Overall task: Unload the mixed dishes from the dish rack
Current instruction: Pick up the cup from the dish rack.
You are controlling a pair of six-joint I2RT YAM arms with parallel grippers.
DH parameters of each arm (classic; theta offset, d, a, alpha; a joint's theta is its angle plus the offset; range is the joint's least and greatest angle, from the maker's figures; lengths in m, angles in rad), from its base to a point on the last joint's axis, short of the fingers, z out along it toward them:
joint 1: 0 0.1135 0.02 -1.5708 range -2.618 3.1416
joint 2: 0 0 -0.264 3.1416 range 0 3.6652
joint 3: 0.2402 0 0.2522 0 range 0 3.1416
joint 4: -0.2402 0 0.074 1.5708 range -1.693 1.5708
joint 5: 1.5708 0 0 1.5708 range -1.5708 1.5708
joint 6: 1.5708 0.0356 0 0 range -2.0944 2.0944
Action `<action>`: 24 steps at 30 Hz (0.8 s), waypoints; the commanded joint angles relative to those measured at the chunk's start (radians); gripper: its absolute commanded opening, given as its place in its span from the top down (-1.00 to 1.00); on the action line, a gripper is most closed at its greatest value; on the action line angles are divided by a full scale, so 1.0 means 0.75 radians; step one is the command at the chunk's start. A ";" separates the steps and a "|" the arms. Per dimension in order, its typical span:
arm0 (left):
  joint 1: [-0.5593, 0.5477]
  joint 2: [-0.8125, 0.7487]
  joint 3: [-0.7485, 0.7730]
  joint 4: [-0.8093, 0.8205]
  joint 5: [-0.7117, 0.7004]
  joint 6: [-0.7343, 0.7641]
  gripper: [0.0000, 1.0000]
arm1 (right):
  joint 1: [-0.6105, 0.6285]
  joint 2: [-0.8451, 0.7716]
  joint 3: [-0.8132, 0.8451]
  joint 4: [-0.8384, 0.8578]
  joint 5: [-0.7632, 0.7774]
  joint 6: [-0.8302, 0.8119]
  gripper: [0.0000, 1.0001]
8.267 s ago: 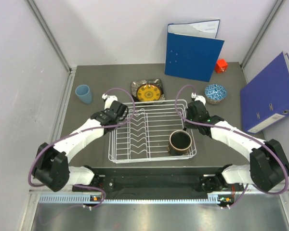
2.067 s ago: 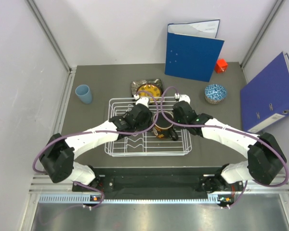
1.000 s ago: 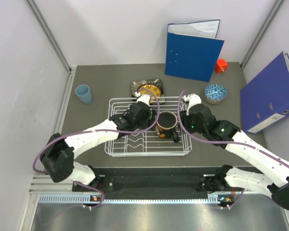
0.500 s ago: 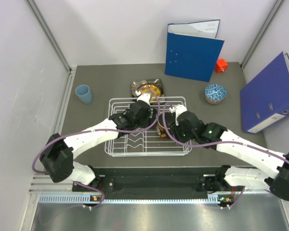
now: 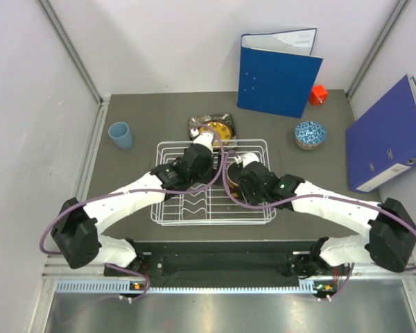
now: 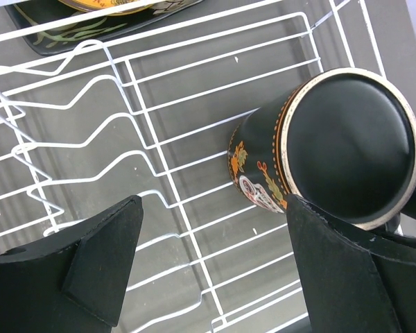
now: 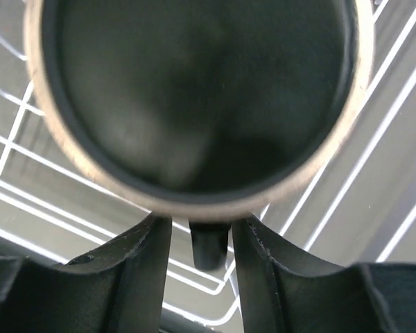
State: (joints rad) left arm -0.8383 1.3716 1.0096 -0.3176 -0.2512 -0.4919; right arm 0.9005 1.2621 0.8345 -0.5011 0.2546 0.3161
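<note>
The dark brown mug (image 6: pixel 333 139) stands upright in the white wire dish rack (image 5: pixel 194 208), its end resting on the wires. My right gripper (image 7: pixel 202 229) is open, with a finger on each side of the mug's handle (image 7: pixel 209 246) and a slim gap on each side. From above, my right wrist hides most of the mug (image 5: pixel 229 189). My left gripper (image 6: pixel 215 277) is wide open and empty over the rack floor, left of the mug. The black square plate (image 5: pixel 194 125) carries the yellow dish (image 5: pixel 213 129) beyond the rack. The light blue cup (image 5: pixel 120 135) and the speckled bowl (image 5: pixel 310 134) stand on the table.
Two blue binders (image 5: pixel 277 73) (image 5: pixel 388 135) stand at the back and along the right wall, with a small red block (image 5: pixel 319 94) between them. The rack's wavy dividers (image 6: pixel 90 139) rise left of the mug. Walls close in on three sides of the table.
My right gripper swung left over the mug and its jaws widened around the handle. My left gripper opened wide and moved right over the rack's far side. The mug still stands upright.
</note>
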 commanded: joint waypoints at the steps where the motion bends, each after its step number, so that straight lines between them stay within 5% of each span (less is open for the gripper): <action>1: -0.003 -0.068 -0.033 0.035 0.016 -0.003 -0.78 | 0.012 0.102 0.076 0.097 0.047 0.004 0.21; 8: -0.001 -0.125 -0.080 0.035 0.006 -0.015 -0.79 | 0.014 0.178 0.027 0.163 0.035 0.024 0.35; 13: -0.003 -0.135 -0.086 0.037 0.004 -0.013 -0.79 | 0.012 0.138 0.014 0.149 0.065 0.039 1.00; 24: -0.003 -0.143 -0.082 0.041 -0.021 -0.029 -0.81 | 0.012 -0.083 0.139 0.024 0.151 0.010 1.00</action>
State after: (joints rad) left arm -0.8394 1.2999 0.9459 -0.3161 -0.2504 -0.5018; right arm 0.9070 1.3182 0.8425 -0.5194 0.2924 0.3401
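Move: My right fingers, partly open, straddle the line of the cup's handle, which sits about 3 cm below and 1 cm ahead and left; the cup's middle is some 6 cm ahead and 4 cm left, 3 cm below. Beyond the rack, the stacked plates lie about 28 cm ahead and 15 cm left, the blue bowl 27 cm ahead and 26 cm right. From my left hand the cup is level ahead, 8 cm right, 6 cm down. My right hand sinks about 2.5 cm, easing forward and left, so the open fingers come down around the cup's handle, then they close and pinch it. Keeping that grip, I draw back to the right about 2 cm and up about 1 cm. My left hand, wide open and empty, backs off 1.5 cm back and left, away from the cup. ##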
